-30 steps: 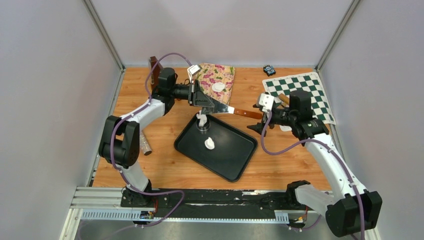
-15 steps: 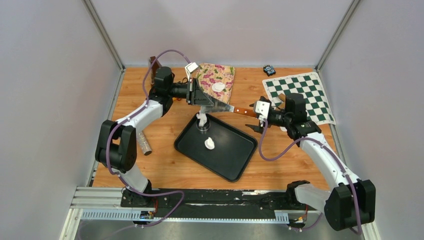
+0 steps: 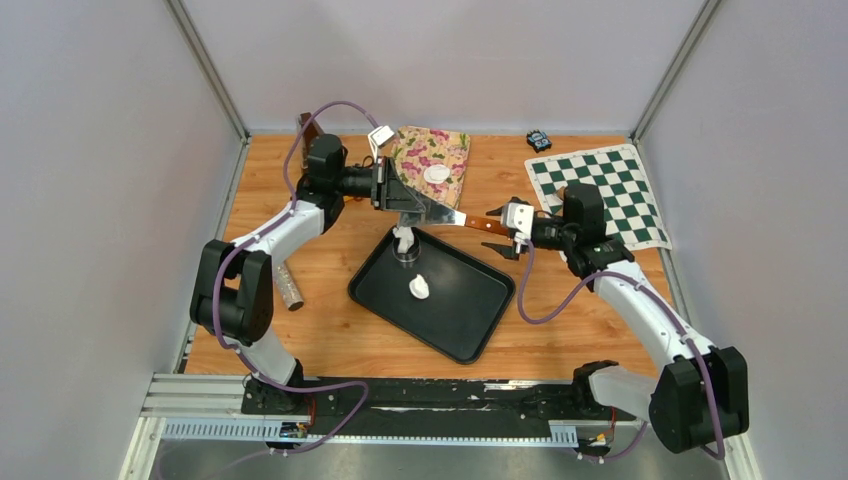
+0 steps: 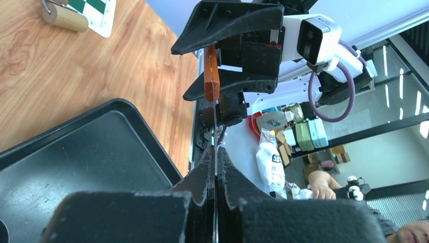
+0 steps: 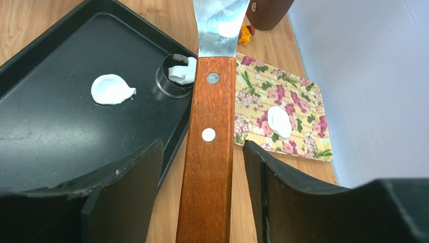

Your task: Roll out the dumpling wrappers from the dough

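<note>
A spatula with a metal blade (image 3: pixel 432 208) and a brown wooden handle (image 5: pixel 210 142) hangs level above the far corner of the black tray (image 3: pixel 470 325). My left gripper (image 4: pixel 216 152) is shut on the blade, which shows edge-on between its pads. My right gripper (image 5: pixel 203 147) is open and straddles the handle, with a gap on each side. One dumpling wrapper (image 5: pixel 279 121) lies on the floral plate (image 5: pixel 306 136). A flattened white dough piece (image 5: pixel 111 89) lies on the tray beside the metal ring cutter (image 5: pixel 174 76), which holds more dough.
A green chessboard mat (image 3: pixel 605 185) lies at the back right, with a rolling pin (image 4: pixel 63 15) at its edge. A small dark object (image 3: pixel 539 139) sits by the back wall. A grey cylinder (image 3: pixel 290 290) lies left of the tray. Walls close three sides.
My right gripper has slid left onto the spatula handle and its jaws have narrowed around it. The left gripper has kept its hold on the blade, almost still.
</note>
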Motion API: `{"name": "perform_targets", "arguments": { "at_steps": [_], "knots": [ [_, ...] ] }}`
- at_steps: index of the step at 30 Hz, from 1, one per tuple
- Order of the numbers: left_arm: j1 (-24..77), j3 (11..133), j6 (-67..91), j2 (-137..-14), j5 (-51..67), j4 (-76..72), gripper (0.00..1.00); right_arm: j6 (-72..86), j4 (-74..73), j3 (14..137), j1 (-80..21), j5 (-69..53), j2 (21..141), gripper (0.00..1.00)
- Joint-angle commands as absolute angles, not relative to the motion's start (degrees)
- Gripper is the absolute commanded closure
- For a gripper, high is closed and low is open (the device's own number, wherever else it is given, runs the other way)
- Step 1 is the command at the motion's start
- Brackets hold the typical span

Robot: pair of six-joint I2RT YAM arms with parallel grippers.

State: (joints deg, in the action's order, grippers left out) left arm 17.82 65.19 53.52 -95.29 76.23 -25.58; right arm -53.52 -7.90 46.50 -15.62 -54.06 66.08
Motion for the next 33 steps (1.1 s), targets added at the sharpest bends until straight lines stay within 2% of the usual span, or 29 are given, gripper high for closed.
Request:
{"name": "perform_targets", "arguments": {
  "at_steps": [1,5,11,20,22,27,30,33],
  "knots": [
    [18.24,65.5,53.78,-94.0,76.94,-28.01,1.0,-52.48,-2.08,45.82,-17.3,-55.72,66.83,0.4],
    [18.15,65.5,53.92,-93.68,76.93,-28.2,1.0,-51.83,1.47,44.44,-17.51,-53.64,67.0,0.4],
    [18.19,65.22,54.05,-93.06,77.15,-28.32,1.0,-50.92,4.04,43.03,-16.97,-51.55,66.14,0.34],
    [18.19,64.73,53.49,-92.47,77.44,-27.54,1.0,-50.05,4.04,43.88,-16.56,-51.2,66.51,0.38],
    [18.19,64.75,53.24,-92.3,77.41,-27.22,1.0,-50.16,4.0,43.96,-16.44,-51.15,66.66,0.45],
    [18.19,64.98,53.34,-92.35,77.35,-27.22,1.0,-50.9,3.52,43.86,-16.49,-51.83,66.75,0.82],
    [18.19,65.0,53.35,-92.5,77.25,-27.48,1.0,-51.59,2.71,44.27,-16.44,-51.3,66.43,0.99],
    [18.04,65.22,52.78,-92.73,76.71,-27.02,1.0,-53.62,-0.52,45.15,-16.44,-51.98,65.83,1.0]
  ]
}}
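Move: The scraper's wooden handle already lies between the right hand's open fingers, its middle about 1 cm ahead, 1 cm left and 1 cm below. On the tray, some 19 cm below this hand, the ring cutter is about 14 cm left and 2 cm back, and the loose dough piece 12 cm left and 9 cm back. From the left hand, still gripping the blade, the handle lies about 9 cm right, 2 cm back and 4 cm lower. The right hand eases about 1.5 cm forward and pinches the handle while the left keeps the blade. ##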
